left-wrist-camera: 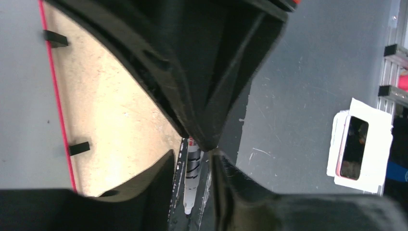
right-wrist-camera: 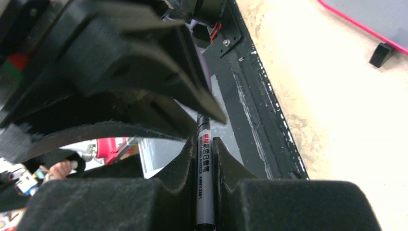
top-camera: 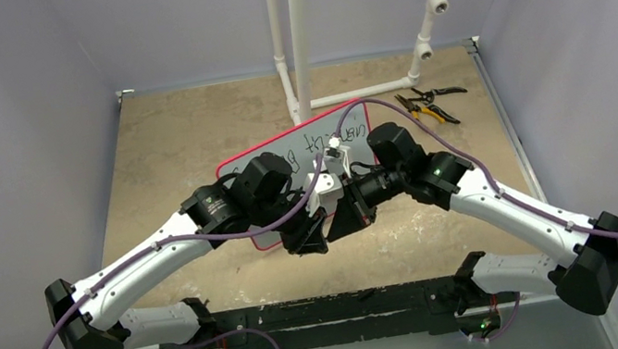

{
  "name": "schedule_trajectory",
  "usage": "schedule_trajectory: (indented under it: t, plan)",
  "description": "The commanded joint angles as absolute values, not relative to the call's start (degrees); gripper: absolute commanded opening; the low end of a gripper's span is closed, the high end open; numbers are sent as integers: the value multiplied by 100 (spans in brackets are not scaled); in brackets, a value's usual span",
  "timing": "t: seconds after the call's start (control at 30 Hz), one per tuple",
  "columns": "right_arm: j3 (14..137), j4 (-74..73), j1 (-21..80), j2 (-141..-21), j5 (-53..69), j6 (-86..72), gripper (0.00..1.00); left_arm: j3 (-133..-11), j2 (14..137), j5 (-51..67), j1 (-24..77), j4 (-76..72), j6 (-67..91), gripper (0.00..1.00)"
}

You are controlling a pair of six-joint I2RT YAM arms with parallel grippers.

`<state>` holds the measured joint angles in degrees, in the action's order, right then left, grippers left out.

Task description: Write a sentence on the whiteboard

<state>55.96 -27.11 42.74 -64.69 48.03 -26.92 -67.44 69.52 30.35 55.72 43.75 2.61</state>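
The whiteboard (top-camera: 276, 157), pale with a thin red border, lies mid-table under both wrists. Part of the sentence (top-camera: 332, 138) shows as black handwriting near its far edge; the arms cover the rest. My two grippers meet over the board's near edge. My right gripper (right-wrist-camera: 203, 142) is shut on a grey whiteboard marker (right-wrist-camera: 204, 178), pads tight on its barrel. In the left wrist view the same marker (left-wrist-camera: 192, 180) runs between my left gripper's (left-wrist-camera: 192, 156) fingers with a gap on each side, its tip pointing away from the right gripper; the left gripper is open.
Pliers with black and yellow handles (top-camera: 430, 104) lie at the back right. A white pipe frame (top-camera: 300, 35) stands at the back centre. A black rail (top-camera: 309, 315) runs along the near edge between the arm bases. Grey walls close in both sides.
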Motion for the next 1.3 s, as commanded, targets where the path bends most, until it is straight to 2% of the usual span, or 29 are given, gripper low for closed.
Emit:
schedule_trajectory:
  t: [0.0,0.07,0.13,0.23,0.4,0.67,0.83,1.0,1.27]
  plan:
    - [5833,-2628,4298,-6126,4108,-2743,0,-6976,6891,2580,5458,3969,673,39]
    - [5764,-2626,4297,-5999,3736,-2841,0,-7107,6858,2283,5410,3986,776,47]
    - [5661,-2573,4297,-5858,3430,-2958,0,-7320,6864,1988,5355,4067,852,59]
    - [5511,-2462,4298,-5618,2976,-3084,0,-7568,6873,1607,5190,4137,1053,66]
    - [5268,-2371,4298,-5284,2108,-3221,0,-7950,6885,1376,4677,4078,1560,67]
    - [4708,-1779,4298,-4741,1591,-3419,0,-9043,7139,419,4263,4420,1963,69]
    - [4413,-1188,4298,-4474,1318,-3566,0,-9745,7434,216,3775,4688,2068,70]
    - [4229,-791,4311,-4287,1063,-3408,0,-9765,7388,534,2784,4753,2239,71]
    - [3938,-181,4455,-4222,571,-3271,0,-9327,6793,-512,2487,5120,2346,72]
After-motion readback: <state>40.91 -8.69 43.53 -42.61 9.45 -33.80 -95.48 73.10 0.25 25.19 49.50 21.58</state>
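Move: For my right hand, holding the marker, the blank spot just right of "the" on the whiteboard is about 12 cm ahead, 5 cm left and 5 cm lower. From that hand, "the" lies some 11 cm ahead, 13 cm left and 7 cm lower; "Strong" is roughly 18 cm ahead and 12 cm left, at nearly its height. From my left hand, the whiteboard's upper left corner is around 19 cm ahead and 20 cm left, slightly lower. My left hand opens off the marker's tip end and sweeps some 20 cm forward and 15 cm up, then left towards the whiteboard's upper left corner, turning about 65 degrees counter-clockwise. My right hand keeps the marker pinched, moves forward and right, ending slightly higher, and swings clockwise so the tip points forward-left at the board. ##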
